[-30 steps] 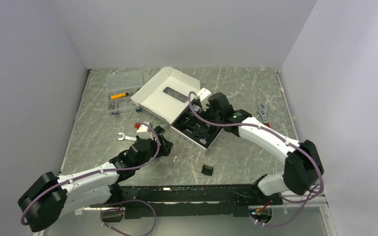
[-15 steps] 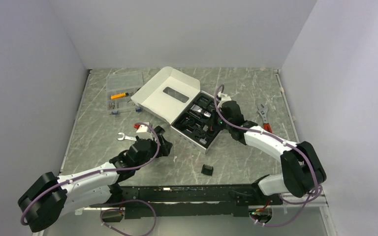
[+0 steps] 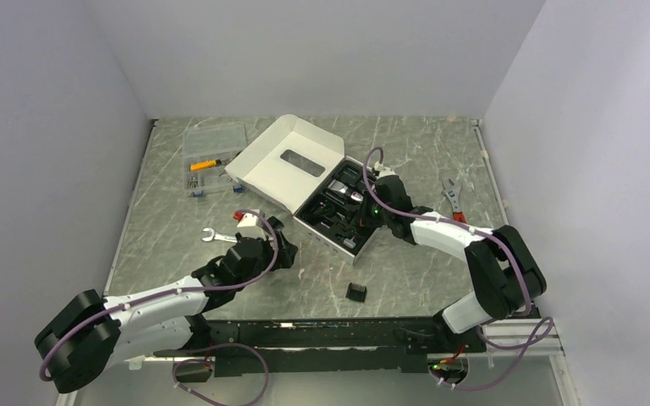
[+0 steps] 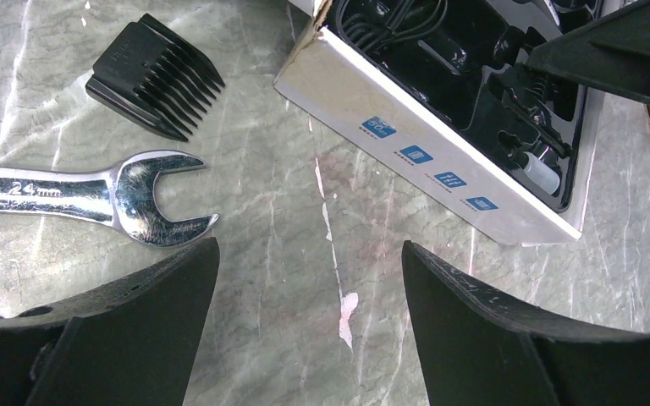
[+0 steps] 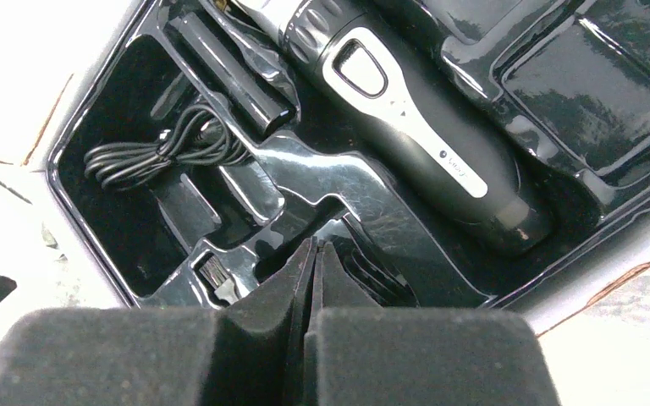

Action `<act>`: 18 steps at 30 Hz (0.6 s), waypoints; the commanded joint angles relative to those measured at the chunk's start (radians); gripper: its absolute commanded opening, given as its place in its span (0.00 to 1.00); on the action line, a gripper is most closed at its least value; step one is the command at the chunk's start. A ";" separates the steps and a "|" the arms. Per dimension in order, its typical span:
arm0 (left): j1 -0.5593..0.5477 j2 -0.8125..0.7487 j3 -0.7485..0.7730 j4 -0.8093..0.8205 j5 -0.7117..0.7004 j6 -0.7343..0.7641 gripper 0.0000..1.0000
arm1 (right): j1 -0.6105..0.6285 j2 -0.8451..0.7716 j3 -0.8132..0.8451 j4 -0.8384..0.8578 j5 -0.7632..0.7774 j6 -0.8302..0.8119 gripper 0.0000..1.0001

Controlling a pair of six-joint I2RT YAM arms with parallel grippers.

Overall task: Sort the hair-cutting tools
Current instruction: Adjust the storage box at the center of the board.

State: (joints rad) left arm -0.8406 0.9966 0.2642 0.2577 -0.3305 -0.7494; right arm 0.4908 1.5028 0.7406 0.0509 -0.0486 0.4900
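The black-and-silver hair clipper (image 5: 423,144) lies in the black tray of the open white box (image 3: 364,243). My right gripper (image 5: 316,250) hangs low over that tray, shut, with its fingers pressed together on nothing. A ribbed black comb attachment (image 5: 385,275) sits in a slot just beside its tips. On the table, another comb attachment (image 4: 154,76) lies ahead-left of my left gripper (image 4: 309,254), which stands open over bare marble. A further comb attachment (image 3: 355,292) lies near the front edge. In the top view my left gripper (image 3: 278,245) is left of the box.
A silver open-end wrench (image 4: 93,193) lies just left of my left fingers. A red-handled wrench (image 3: 453,199) is right of the box. The box lid (image 3: 288,161) lies open at the back. A clear plastic case (image 3: 214,144) stands at back left. A coiled cable (image 5: 152,156) fills one tray slot.
My right gripper has shut and dropped from above the box down to the tray's right side. The left arm has shifted only slightly and stays open.
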 commanded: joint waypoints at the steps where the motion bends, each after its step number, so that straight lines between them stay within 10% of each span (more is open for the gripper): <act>1: -0.007 0.007 0.036 0.016 -0.019 -0.010 0.85 | -0.005 -0.036 -0.007 0.015 0.047 0.016 0.00; 9: -0.015 0.014 0.044 0.016 -0.024 -0.010 0.85 | -0.014 -0.234 -0.009 0.024 0.161 0.004 0.02; 15: -0.015 0.008 0.062 0.016 -0.040 0.013 0.85 | -0.126 -0.283 0.023 0.000 0.343 0.039 0.64; 18: -0.016 0.043 0.105 0.004 -0.036 0.027 0.86 | -0.215 -0.209 0.050 0.054 0.277 0.048 0.77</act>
State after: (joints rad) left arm -0.8516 1.0130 0.2916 0.2535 -0.3466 -0.7448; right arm 0.3634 1.2213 0.7425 0.0551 0.2016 0.5171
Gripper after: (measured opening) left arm 0.854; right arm 0.732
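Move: Shut and down at the tray's slots, the right fingertips sit slightly short of the storage box's middle, which lies about 3 cm ahead, 2 cm left and 1 cm lower. At about that lower level, the clipper is some 7 cm straight ahead, the coiled cord 3 cm ahead and 8 cm left. The loose black comb lies about 19 cm straight back. From the left hand, the box's middle is roughly 14 cm ahead, 11 cm right, 2 cm lower. Rising some 10 cm from the tray's slots, slowly at first, the right hand lifts its closed fingers clear, then swings about 8 cm right and 4 cm forward over the tray towards the box's far right corner. On the way the fingers open to roughly three quarters, while the wrist tips up and turns clockwise, each about 20 degrees. ##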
